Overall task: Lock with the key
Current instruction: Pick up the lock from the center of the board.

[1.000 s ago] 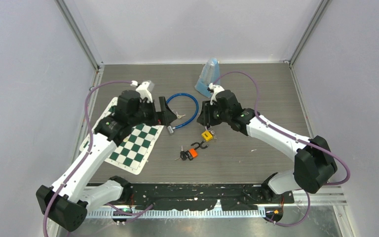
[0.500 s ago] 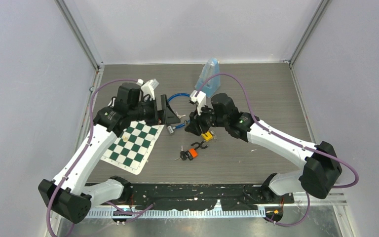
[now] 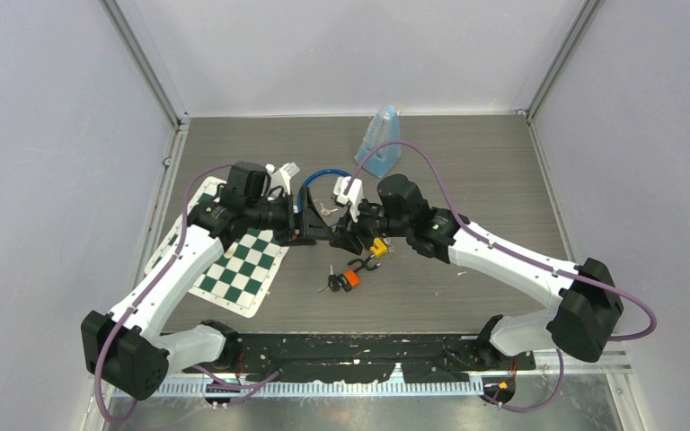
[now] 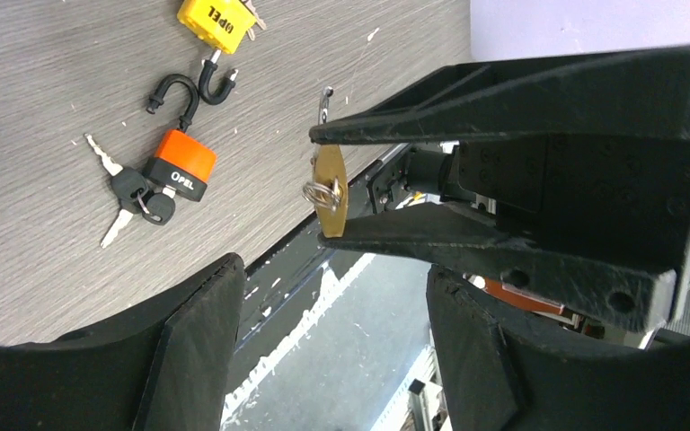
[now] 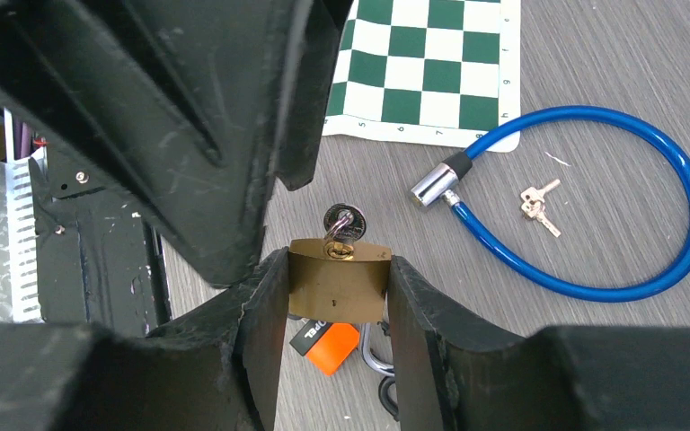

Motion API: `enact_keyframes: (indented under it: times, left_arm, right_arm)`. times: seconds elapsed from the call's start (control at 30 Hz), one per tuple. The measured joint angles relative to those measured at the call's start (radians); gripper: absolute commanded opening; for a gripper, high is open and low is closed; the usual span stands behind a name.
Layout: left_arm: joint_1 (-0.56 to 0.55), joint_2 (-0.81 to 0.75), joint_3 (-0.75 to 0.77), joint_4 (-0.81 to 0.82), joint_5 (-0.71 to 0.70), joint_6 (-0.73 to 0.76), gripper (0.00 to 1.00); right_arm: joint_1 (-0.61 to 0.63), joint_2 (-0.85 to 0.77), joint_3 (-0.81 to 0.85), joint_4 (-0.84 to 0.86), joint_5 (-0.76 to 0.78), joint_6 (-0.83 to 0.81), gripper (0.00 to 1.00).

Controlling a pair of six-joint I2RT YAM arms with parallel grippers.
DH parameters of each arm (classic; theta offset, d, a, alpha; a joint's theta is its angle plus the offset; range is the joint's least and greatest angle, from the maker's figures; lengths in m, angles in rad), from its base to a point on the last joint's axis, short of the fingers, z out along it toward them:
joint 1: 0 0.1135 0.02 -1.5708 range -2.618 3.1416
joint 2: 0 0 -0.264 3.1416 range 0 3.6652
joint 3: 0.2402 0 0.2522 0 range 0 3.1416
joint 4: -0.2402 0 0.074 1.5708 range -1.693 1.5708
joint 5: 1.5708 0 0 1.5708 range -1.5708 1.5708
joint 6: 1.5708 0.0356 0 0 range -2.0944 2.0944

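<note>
My right gripper (image 5: 337,267) is shut on a brass padlock (image 5: 340,280), gripping its two sides above the table. A key (image 5: 345,220) with a ring sticks out of the padlock's end, pointing at the left arm. In the left wrist view the padlock (image 4: 331,190) shows edge-on between the right gripper's black fingers (image 4: 503,90). My left gripper (image 4: 332,332) is open with nothing between its fingers, and the key lies just beyond its tips. From above, the left gripper (image 3: 310,229) and the right gripper (image 3: 346,232) meet tip to tip at mid-table, hiding the padlock.
An orange padlock (image 4: 180,166) with black keys and a yellow padlock (image 4: 216,22) lie open on the table below the grippers. A blue cable lock (image 5: 490,238) with small keys (image 5: 535,202), a chessboard mat (image 3: 243,265) and a blue bottle (image 3: 379,139) lie further back.
Both arms have swung toward each other. The right gripper has carried the brass padlock leftward. The left gripper has turned to face it, and its jaws have narrowed a little.
</note>
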Motion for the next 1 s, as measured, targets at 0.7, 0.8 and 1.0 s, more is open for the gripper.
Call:
enact_keyframes:
  times: [0.7,0.8,1.0]
  left_arm:
    - [0.001,0.036,-0.021,0.112,-0.020,-0.096,0.49]
    - [-0.005,0.043,-0.021,0.106,-0.021,-0.091,0.48]
    - [-0.018,0.045,-0.021,0.084,-0.018,-0.075,0.48]
  right_arm:
    - [0.050,0.001,0.020,-0.031,0.021,-0.029,0.22]
    - [0.051,0.001,0.025,-0.029,0.026,-0.027,0.22]
    - [0.051,0.007,0.060,-0.035,0.048,-0.029,0.22]
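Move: Just off the left fingertips, about 2 cm ahead, 3 cm to the right and 3 cm below that hand, the brass lock sits pinched between the right hand's pads, so it is at the right hand's own point. On the table some 21 cm below the left hand lie the orange lock, 1 cm ahead and 5 cm right, its black keys, 1 cm ahead and level sideways, and the yellow lock, 9 cm ahead and 11 cm right. Closing in on the brass lock, the left hand eases about 2 cm forward, then slips back a little while drifting about 1 cm right and 1 cm down; its open fingers narrow by about a third around the lock without pinching it. The right hand keeps its grip, draws back about 1.5 cm and slightly left, then rises about 1.5 cm, bringing the lock to the left fingers. ##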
